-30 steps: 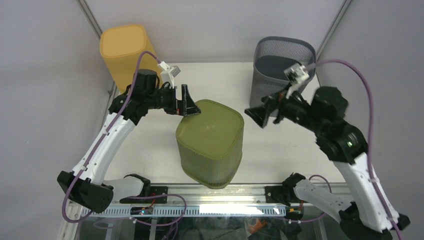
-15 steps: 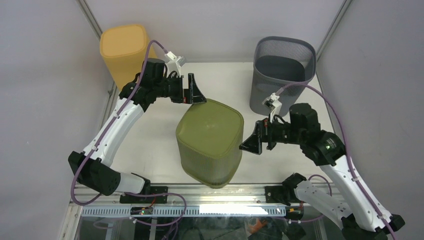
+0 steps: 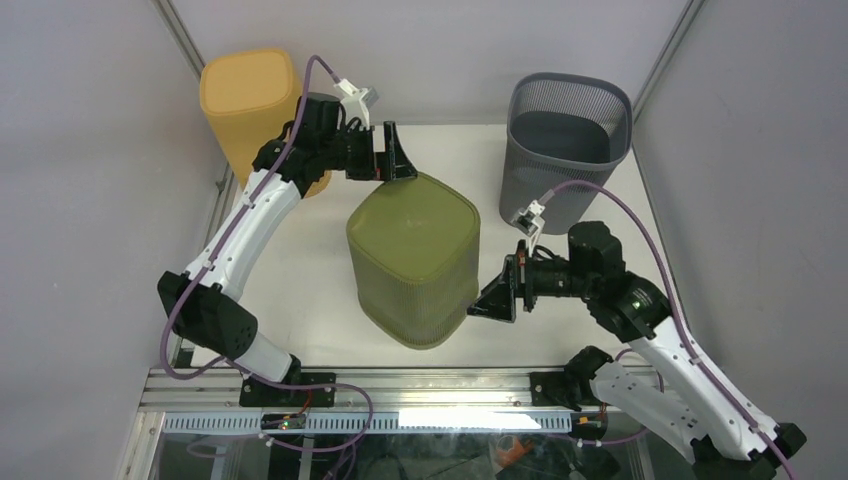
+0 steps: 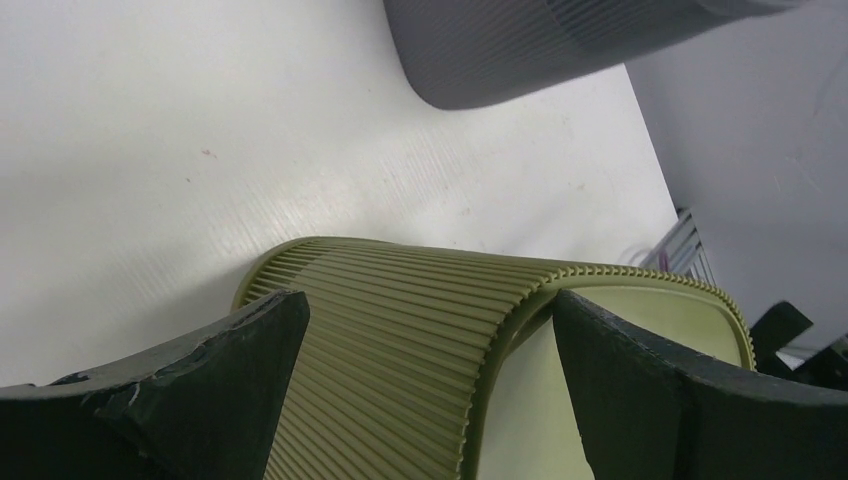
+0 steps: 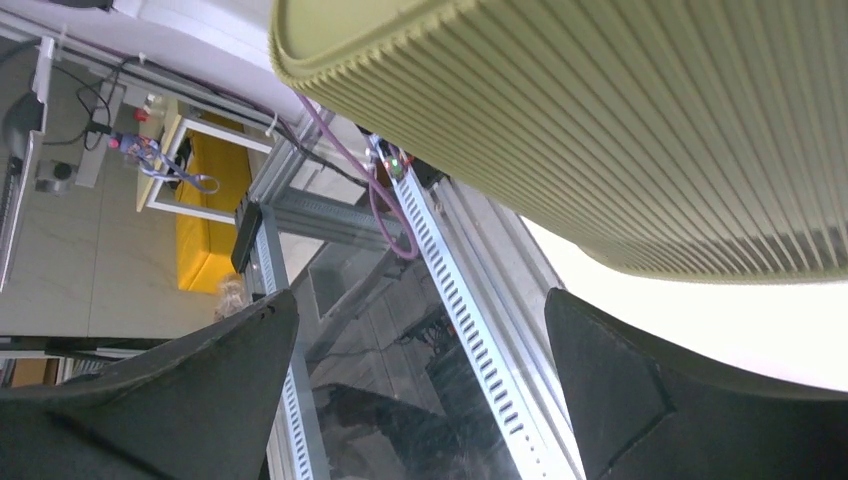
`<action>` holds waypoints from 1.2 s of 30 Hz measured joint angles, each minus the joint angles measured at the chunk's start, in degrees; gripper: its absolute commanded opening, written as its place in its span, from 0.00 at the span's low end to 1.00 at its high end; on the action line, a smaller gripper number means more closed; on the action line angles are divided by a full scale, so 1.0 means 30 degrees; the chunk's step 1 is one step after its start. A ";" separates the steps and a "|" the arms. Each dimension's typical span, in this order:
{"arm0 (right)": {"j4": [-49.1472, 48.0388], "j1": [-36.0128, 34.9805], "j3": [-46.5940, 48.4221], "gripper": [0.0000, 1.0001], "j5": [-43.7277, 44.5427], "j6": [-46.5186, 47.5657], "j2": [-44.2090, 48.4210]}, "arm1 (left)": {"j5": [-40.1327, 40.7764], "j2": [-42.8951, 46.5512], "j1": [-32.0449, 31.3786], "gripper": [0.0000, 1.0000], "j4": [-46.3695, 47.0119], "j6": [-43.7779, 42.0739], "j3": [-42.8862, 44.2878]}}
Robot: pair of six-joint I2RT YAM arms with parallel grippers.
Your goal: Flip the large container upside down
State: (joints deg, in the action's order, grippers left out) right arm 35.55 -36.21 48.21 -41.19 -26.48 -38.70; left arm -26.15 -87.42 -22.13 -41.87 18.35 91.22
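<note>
The large container [image 3: 413, 260] is olive green and ribbed. It stands mid-table with its closed flat face up, leaning slightly. My left gripper [image 3: 395, 165] is open at its far top edge. In the left wrist view the gripper [image 4: 430, 300] straddles that edge of the container [image 4: 400, 380], one finger over the ribbed wall, the other over the flat face. My right gripper [image 3: 492, 300] is open high beside the container's right near side. In the right wrist view the ribbed wall [image 5: 620, 130] lies beyond the gripper [image 5: 420, 390], with nothing between the fingers.
A yellow container [image 3: 248, 100] stands at the back left beside my left arm. A grey mesh bin [image 3: 565, 140] stands at the back right, also seen as the grey bin [image 4: 520, 50]. The white table [image 3: 300, 290] ends at a metal rail [image 3: 400, 385] near the arm bases.
My left gripper moved back along the container's top to its far edge. My right arm swung down and toward the near side, beside the container's near right. The container shifted slightly back.
</note>
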 measured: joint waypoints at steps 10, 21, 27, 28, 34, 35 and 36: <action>-0.9901 -0.1712 -0.1552 0.98 0.1421 -0.3053 -0.5974 | 0.1515 -0.4714 0.0415 0.99 -0.0437 -0.0386 0.6499; -1.6837 -0.2404 -0.1137 0.98 0.8903 -0.5034 -1.0732 | 0.5748 -0.3402 0.0240 0.99 0.0845 -0.0554 1.2466; -1.7923 -0.3162 0.1450 0.97 1.0367 -0.5705 -1.4302 | 0.5727 0.0372 0.0240 0.99 0.2251 -0.0401 1.0557; -1.8003 -0.3315 0.1916 0.97 1.0469 -0.5748 -1.4775 | 0.5727 0.1107 0.0240 0.99 0.2390 -0.0386 0.9959; -1.8906 -0.5435 0.2273 0.97 1.0673 -0.5748 -1.5249 | 0.6535 0.4998 0.0240 0.99 0.2229 -0.0284 0.6084; -1.9103 -0.5945 0.2237 0.97 1.0666 -0.5719 -1.5249 | 0.6783 0.5377 0.0240 0.99 0.2106 -0.0270 0.5617; -1.9307 -0.6397 0.2229 0.97 1.0622 -0.5712 -1.5314 | 0.7060 0.5676 0.0240 0.99 0.1923 -0.0255 0.5202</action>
State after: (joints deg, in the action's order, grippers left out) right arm -22.37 -55.40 54.89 -9.32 -43.62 -84.64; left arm -4.97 -70.39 -21.41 -36.10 17.58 106.83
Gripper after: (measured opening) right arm 0.969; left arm 0.988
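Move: The upturned green container's middle is about 14 cm back from the left hand, 2 cm to its right and 14 cm below; that hand's fingers straddle its far top edge. From the right hand that middle lies roughly 8 cm ahead, 14 cm left and 10 cm below. The grey container stands about 28 cm ahead of the right hand and 15 cm to its right. The yellow container is some 26 cm left of the left hand and 9 cm farther out. Right pushes green container left-forward, about 20 cm, easing back last; left goes forward, lifts off, draws back. ##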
